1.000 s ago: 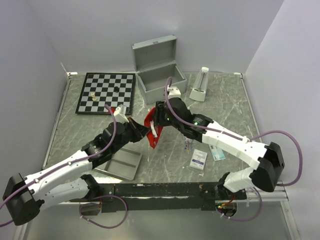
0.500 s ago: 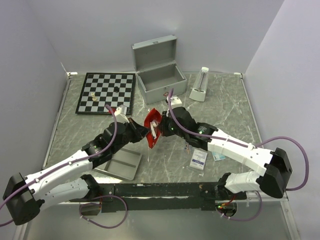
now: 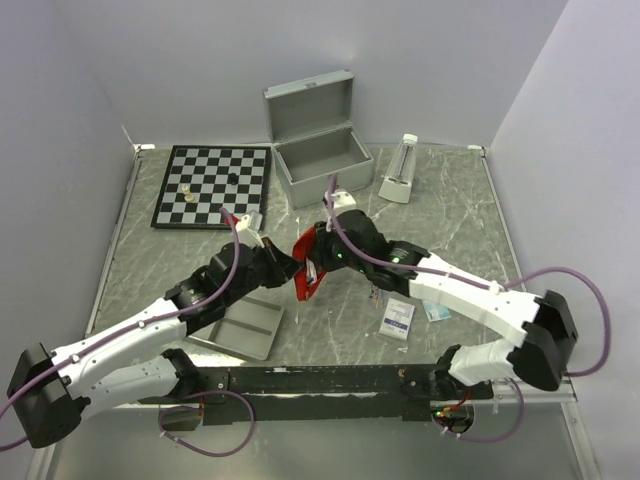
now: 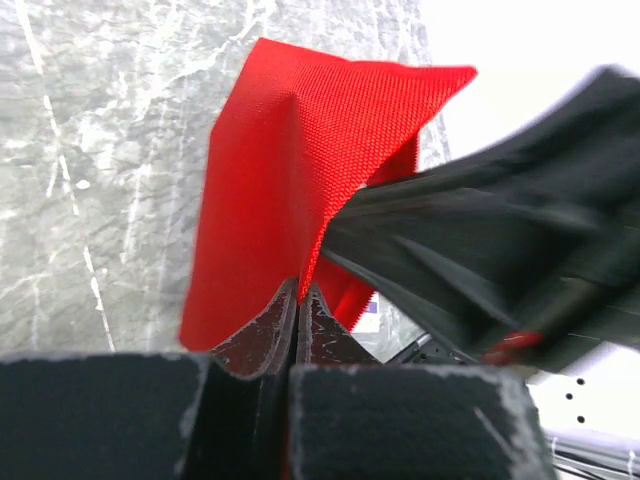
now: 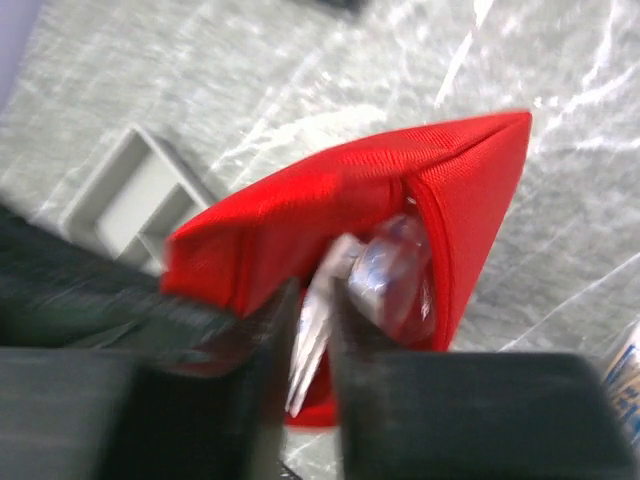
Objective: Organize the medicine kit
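The medicine kit [image 3: 322,163], a silver case, stands open at the back with its lid [image 3: 310,100] up. In front of it a red pouch [image 3: 304,262] hangs between both arms. My left gripper [image 3: 291,272] is shut on the pouch's fabric edge [image 4: 298,285]. The pouch [image 5: 330,200] gapes open with clear packets [image 5: 390,270] inside. My right gripper [image 5: 312,305] is at that mouth, jaws slightly apart, with a thin clear packet [image 5: 308,350] in the gap. The right gripper [image 3: 318,258] sits just right of the pouch.
A chessboard [image 3: 213,185] with a few pieces lies at the back left. A grey three-compartment tray [image 3: 240,328] sits near the left arm. A white upright object [image 3: 402,170] stands right of the case. Small medicine boxes [image 3: 398,318] lie under the right arm.
My right gripper has come down and nearer, to the pouch's mouth, with its jaws now closer together. The left gripper has kept its hold; the pouch shifted slightly.
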{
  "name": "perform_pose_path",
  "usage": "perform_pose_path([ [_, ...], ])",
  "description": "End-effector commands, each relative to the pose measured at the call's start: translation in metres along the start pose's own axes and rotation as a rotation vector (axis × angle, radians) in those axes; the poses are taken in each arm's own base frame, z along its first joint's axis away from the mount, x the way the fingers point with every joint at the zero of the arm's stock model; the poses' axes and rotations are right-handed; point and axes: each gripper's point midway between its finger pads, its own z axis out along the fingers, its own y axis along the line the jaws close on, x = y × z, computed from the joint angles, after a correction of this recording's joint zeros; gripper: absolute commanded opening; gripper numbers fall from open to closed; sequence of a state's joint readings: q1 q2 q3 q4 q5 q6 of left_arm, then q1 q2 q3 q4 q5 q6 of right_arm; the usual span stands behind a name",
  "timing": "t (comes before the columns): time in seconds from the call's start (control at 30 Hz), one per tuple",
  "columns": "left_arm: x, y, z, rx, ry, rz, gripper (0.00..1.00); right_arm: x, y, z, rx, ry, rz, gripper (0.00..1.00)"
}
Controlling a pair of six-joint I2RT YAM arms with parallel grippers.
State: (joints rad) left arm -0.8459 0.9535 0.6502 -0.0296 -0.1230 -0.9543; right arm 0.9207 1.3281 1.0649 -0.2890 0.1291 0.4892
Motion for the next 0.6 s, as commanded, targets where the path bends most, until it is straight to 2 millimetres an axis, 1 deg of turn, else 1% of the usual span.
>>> perform_pose_path([
  [0.0, -0.025, -0.018, -0.009, 0.029, -0.074, 0.03, 0.01, -0.044, 0.024, -0.047, -0.12, -0.146, -0.017, 0.41],
  [0.07, -0.028, -0.018, -0.009, 0.017, -0.077, 0.057, 0.01, -0.052, 0.026, -0.062, -0.138, -0.178, -0.026, 0.52],
  [0.13, -0.03, -0.017, -0.01, 0.008, -0.071, 0.106, 0.01, -0.059, 0.021, -0.074, -0.121, -0.207, -0.041, 0.6],
  [0.2, -0.028, -0.02, -0.009, 0.019, -0.033, 0.167, 0.01, -0.063, 0.01, -0.082, -0.088, -0.225, -0.056, 0.66],
  [0.27, -0.022, -0.023, -0.009, 0.057, 0.028, 0.231, 0.01, -0.066, -0.005, -0.088, -0.053, -0.236, -0.065, 0.73],
  [0.3, -0.018, -0.024, -0.011, 0.086, 0.06, 0.257, 0.01, -0.065, -0.013, -0.089, -0.042, -0.232, -0.064, 0.75],
  [0.37, -0.01, -0.03, -0.018, 0.181, 0.128, 0.298, 0.01, -0.062, -0.021, -0.093, -0.067, -0.227, -0.09, 0.8],
  [0.43, 0.0, -0.041, -0.028, 0.297, 0.203, 0.337, 0.01, -0.057, -0.025, -0.096, -0.091, -0.223, -0.131, 0.8],
  [0.47, 0.006, -0.047, -0.034, 0.359, 0.248, 0.355, 0.01, -0.054, -0.018, -0.1, -0.141, -0.223, -0.165, 0.8],
  [0.57, 0.011, -0.058, -0.046, 0.473, 0.33, 0.386, 0.01, -0.049, 0.0, -0.119, -0.286, -0.281, -0.239, 0.81],
])
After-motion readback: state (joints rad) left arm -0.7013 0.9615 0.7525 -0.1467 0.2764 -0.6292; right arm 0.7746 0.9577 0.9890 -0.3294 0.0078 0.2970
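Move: The red pouch hangs in the left hand's grip, its middle roughly 2 cm ahead, 4 cm right and 3 cm below that hand. From the right hand, whose fingers are at the pouch's open mouth, its middle lies about 1 cm back, 2 cm left and 4 cm below. On the table some 18 cm below the right hand, the swab pack lies about 15 cm right and 3 cm back, the white packet about 20 cm right and 10 cm back. Upward first, by about 9 cm, the right hand comes free of the pouch's mouth, then swings some 7 cm to the right, its fingers spreading from partly open to wide and its tips tilting up. The left hand keeps its pinch on the pouch, lifts slightly and, late on, turns clockwise some 20 degrees while easing back a little. ##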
